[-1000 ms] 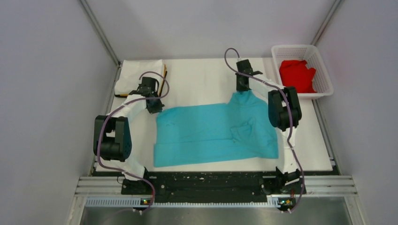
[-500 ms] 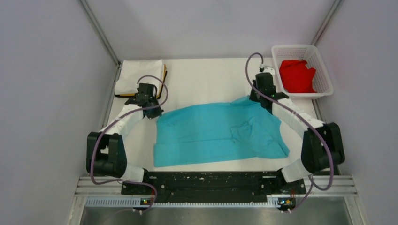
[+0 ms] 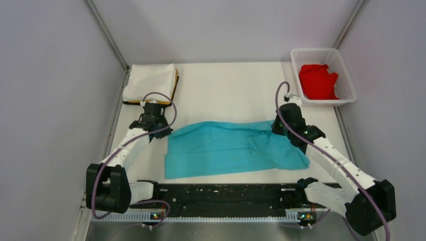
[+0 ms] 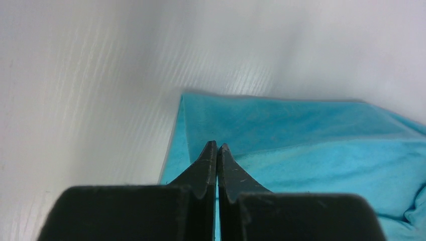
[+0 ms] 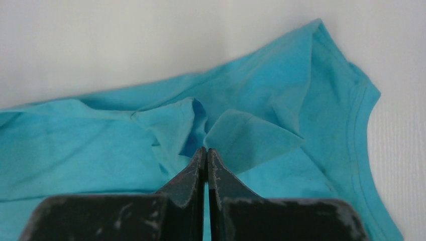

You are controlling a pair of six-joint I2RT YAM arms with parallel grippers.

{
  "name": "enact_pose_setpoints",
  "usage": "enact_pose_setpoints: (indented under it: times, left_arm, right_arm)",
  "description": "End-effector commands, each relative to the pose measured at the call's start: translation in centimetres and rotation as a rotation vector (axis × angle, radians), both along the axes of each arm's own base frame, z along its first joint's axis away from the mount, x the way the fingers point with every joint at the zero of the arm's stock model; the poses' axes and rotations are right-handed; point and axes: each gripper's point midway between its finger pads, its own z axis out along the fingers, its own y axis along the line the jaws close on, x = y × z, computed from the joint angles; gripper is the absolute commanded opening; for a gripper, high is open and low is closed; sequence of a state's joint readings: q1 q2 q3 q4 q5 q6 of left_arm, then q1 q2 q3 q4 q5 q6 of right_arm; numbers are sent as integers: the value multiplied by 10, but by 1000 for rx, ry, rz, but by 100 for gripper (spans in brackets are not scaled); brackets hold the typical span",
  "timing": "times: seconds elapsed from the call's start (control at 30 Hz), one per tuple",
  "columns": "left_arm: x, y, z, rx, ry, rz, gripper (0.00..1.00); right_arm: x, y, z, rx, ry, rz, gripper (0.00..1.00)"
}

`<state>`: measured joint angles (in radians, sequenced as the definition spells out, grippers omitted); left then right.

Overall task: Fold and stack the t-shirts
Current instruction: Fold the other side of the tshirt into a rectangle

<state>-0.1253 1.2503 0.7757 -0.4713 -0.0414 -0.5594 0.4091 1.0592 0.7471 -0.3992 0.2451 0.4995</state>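
Observation:
A turquoise t-shirt (image 3: pixel 226 148) lies spread across the middle of the table, its far edge lifted and folded toward the near side. My left gripper (image 3: pixel 163 127) is shut on its far left corner, with cloth (image 4: pixel 301 150) showing in the slit between the jaws (image 4: pixel 217 145). My right gripper (image 3: pixel 277 125) is shut on the far right edge, where cloth (image 5: pixel 100 145) bunches in folds at the tips (image 5: pixel 206 149). A folded white t-shirt (image 3: pixel 150 80) rests on an orange-yellow one (image 3: pixel 176 84) at the back left. A red t-shirt (image 3: pixel 317 81) sits in the basket.
The white lattice basket (image 3: pixel 346 89) stands at the back right corner. Grey walls close in the white table (image 3: pixel 226 88) on the left, back and right. The black rail with the arm bases (image 3: pixel 221 193) runs along the near edge.
Both grippers have come toward the near edge, drawing the turquoise shirt's far edge with them; the shirt now looks narrower front to back. The right arm swung out to the right.

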Motion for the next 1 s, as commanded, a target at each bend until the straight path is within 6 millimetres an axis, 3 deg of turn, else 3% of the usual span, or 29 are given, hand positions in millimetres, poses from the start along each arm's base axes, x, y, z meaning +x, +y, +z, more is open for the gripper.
enact_pose_setpoints:
  times: [0.0, 0.2, 0.37, 0.43, 0.47, 0.53, 0.63, 0.67, 0.73, 0.77, 0.87, 0.97]
  left_arm:
    - [-7, 1, 4, -21, -39, 37, 0]
    - [-23, 16, -5, 14, -31, 130, 0]
    - [-27, 26, -18, 46, 25, 220, 0]
    - [-27, 31, -20, 66, 51, 259, 3]
    - [-27, 35, -20, 85, 59, 273, 12]
    - [-28, 42, -15, 118, 67, 303, 43]
    - [-31, 49, 0, 142, 63, 338, 77]
    - [-32, 52, 6, 151, 55, 353, 93]
    - [-34, 57, 20, 168, 32, 379, 99]
    - [-33, 57, 25, 166, 24, 375, 99]
    - [-27, 42, 35, 101, 2, 309, 99]
    - [-18, 17, 34, -11, -16, 212, 99]
  right_arm:
    - [-39, -4, -2, -18, 58, 0, 0]
    - [-77, -21, -14, -52, 143, -18, 0]
    - [-101, -12, -36, -6, 243, 26, 0]
    - [-108, -2, -42, 12, 277, 69, 6]
    - [-112, 2, -46, 21, 304, 90, 15]
    - [-125, 8, -51, 36, 383, 115, 47]
    - [-136, 8, -47, 38, 413, 131, 66]
    - [-136, 8, -42, 43, 399, 140, 71]
    - [-131, 12, -24, 69, 342, 159, 93]
    - [-125, 15, -17, 82, 308, 165, 98]
    - [-107, 31, -9, 132, 226, 207, 99]
    - [-84, 54, -13, 187, 159, 259, 99]
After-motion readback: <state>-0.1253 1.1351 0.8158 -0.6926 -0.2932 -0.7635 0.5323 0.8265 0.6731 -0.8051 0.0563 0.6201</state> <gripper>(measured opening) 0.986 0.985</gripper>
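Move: Both hands still pinch the lifted far edge of the turquoise t-shirt. From the left hand, the left end of the near fold's inner edge, where the cloth is to land, lies about 7 cm back, 4 cm left and 6 cm below; the white stack is some 27 cm ahead and 13 cm left. From the right hand, the bunched sleeve lies roughly 7 cm back, 3 cm left and 11 cm below, and the basket of red cloth about 33 cm ahead and 31 cm right. The right hand does most of the drawing, carrying its part of the pinched edge back about 13 cm over the bunched sleeve, sinking in the second half as its fingers tip some 20 degrees further down, while the left draws its end back about 4 cm, then eases left and down and turns counter-clockwise. Low over the shirt both grippers open wide and let go of the edge, then the left lifts about 5 cm clear beside the shirt's left end and the right starts up and slightly forward. ##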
